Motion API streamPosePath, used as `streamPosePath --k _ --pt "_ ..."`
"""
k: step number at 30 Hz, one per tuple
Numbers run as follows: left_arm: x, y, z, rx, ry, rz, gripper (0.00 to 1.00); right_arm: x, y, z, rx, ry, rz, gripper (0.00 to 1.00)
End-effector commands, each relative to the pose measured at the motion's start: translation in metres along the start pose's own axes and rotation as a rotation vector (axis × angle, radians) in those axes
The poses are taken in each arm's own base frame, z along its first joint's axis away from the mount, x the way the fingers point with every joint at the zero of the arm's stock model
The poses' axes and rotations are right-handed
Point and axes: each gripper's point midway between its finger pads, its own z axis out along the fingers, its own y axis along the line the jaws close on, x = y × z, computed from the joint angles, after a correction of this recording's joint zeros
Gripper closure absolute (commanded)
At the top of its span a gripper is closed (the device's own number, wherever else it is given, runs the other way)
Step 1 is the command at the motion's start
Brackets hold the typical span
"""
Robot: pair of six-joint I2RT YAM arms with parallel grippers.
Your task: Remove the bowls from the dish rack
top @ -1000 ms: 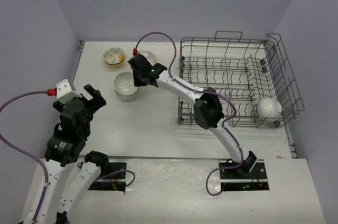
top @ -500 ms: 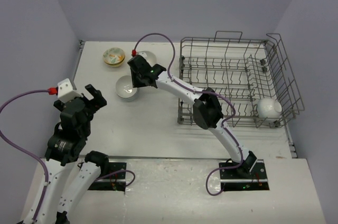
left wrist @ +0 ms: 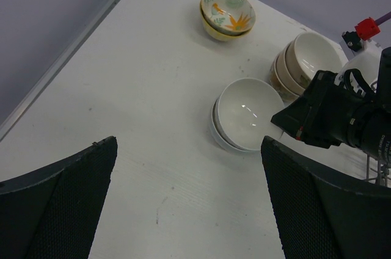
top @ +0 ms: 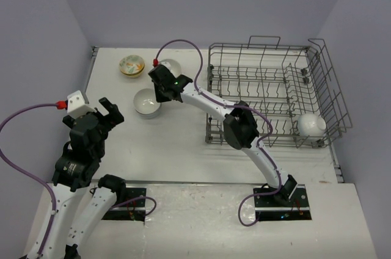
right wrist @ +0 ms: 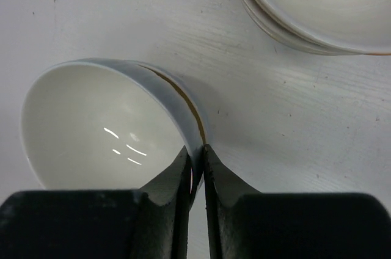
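Two nested white bowls [top: 147, 102] rest on the table left of the dish rack [top: 269, 63]. My right gripper [top: 160, 92] is shut on the right-hand rim of the top white bowl [right wrist: 104, 124], one finger inside and one outside, as the right wrist view [right wrist: 197, 152] shows. A brown-edged rim peeks out beneath it. One more white bowl [top: 311, 124] lies in the rack's near right corner. My left gripper [top: 107, 110] hovers open over bare table, near left of the stack [left wrist: 247, 115], with nothing between its fingers [left wrist: 79, 179].
A floral bowl stack [top: 132, 65] sits at the far left of the table. A cream bowl stack [top: 171, 65] stands just behind my right wrist, also seen top right in the right wrist view [right wrist: 317, 2]. The right arm's forearm spans the rack's left edge.
The white bowl has settled lower into the one beneath it, and the right wrist has shifted slightly. The left arm has not moved.
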Motion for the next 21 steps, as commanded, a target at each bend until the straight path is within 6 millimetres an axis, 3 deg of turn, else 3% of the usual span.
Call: streamPosePath --k 1,3,7,12,14,21 --pt "-0.009 -0.003 0.002 0.011 -0.030 0.002 0.00 -0.035 0.015 -0.032 -0.060 -0.077 0.030 0.90" --pt "-0.009 -0.004 0.002 0.015 -0.031 0.001 0.00 -0.032 0.016 -0.031 -0.067 -0.068 0.038 0.94" --pt "-0.008 -0.004 0.002 0.017 -0.028 0.005 0.00 -0.030 0.016 -0.033 -0.070 -0.056 0.055 0.92" --pt "-0.008 -0.005 0.002 0.021 -0.029 0.003 0.00 -0.036 0.009 -0.040 -0.033 -0.078 0.052 0.82" --pt "-0.008 -0.006 0.002 0.024 -0.028 0.005 0.00 -0.040 0.008 -0.045 -0.022 -0.094 0.051 0.69" --pt "-0.008 -0.005 0.002 0.024 -0.028 0.006 0.00 -0.048 0.008 -0.060 -0.027 -0.107 0.043 0.57"
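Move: My right fingers already pinch the right-hand rim of the upper white bowl, its middle about 5 cm to the left, 2 cm back and some 3 cm below; it already sits in another bowl. The other white bowl stack stands roughly 10 cm ahead and 3 cm to the right, the patterned bowls about 12 cm ahead and 11 cm left. From my left hand, the upper bowl is some 17 cm ahead, 13 cm right and 21 cm below. I keep my right fingers on the upper bowl's rim while easing down and slightly back by just under 1 cm, then open them to nearly half and let the rim go. As they part, I lift about 2.5 cm straight up from the low point, with hardly any turn of the wrist. ##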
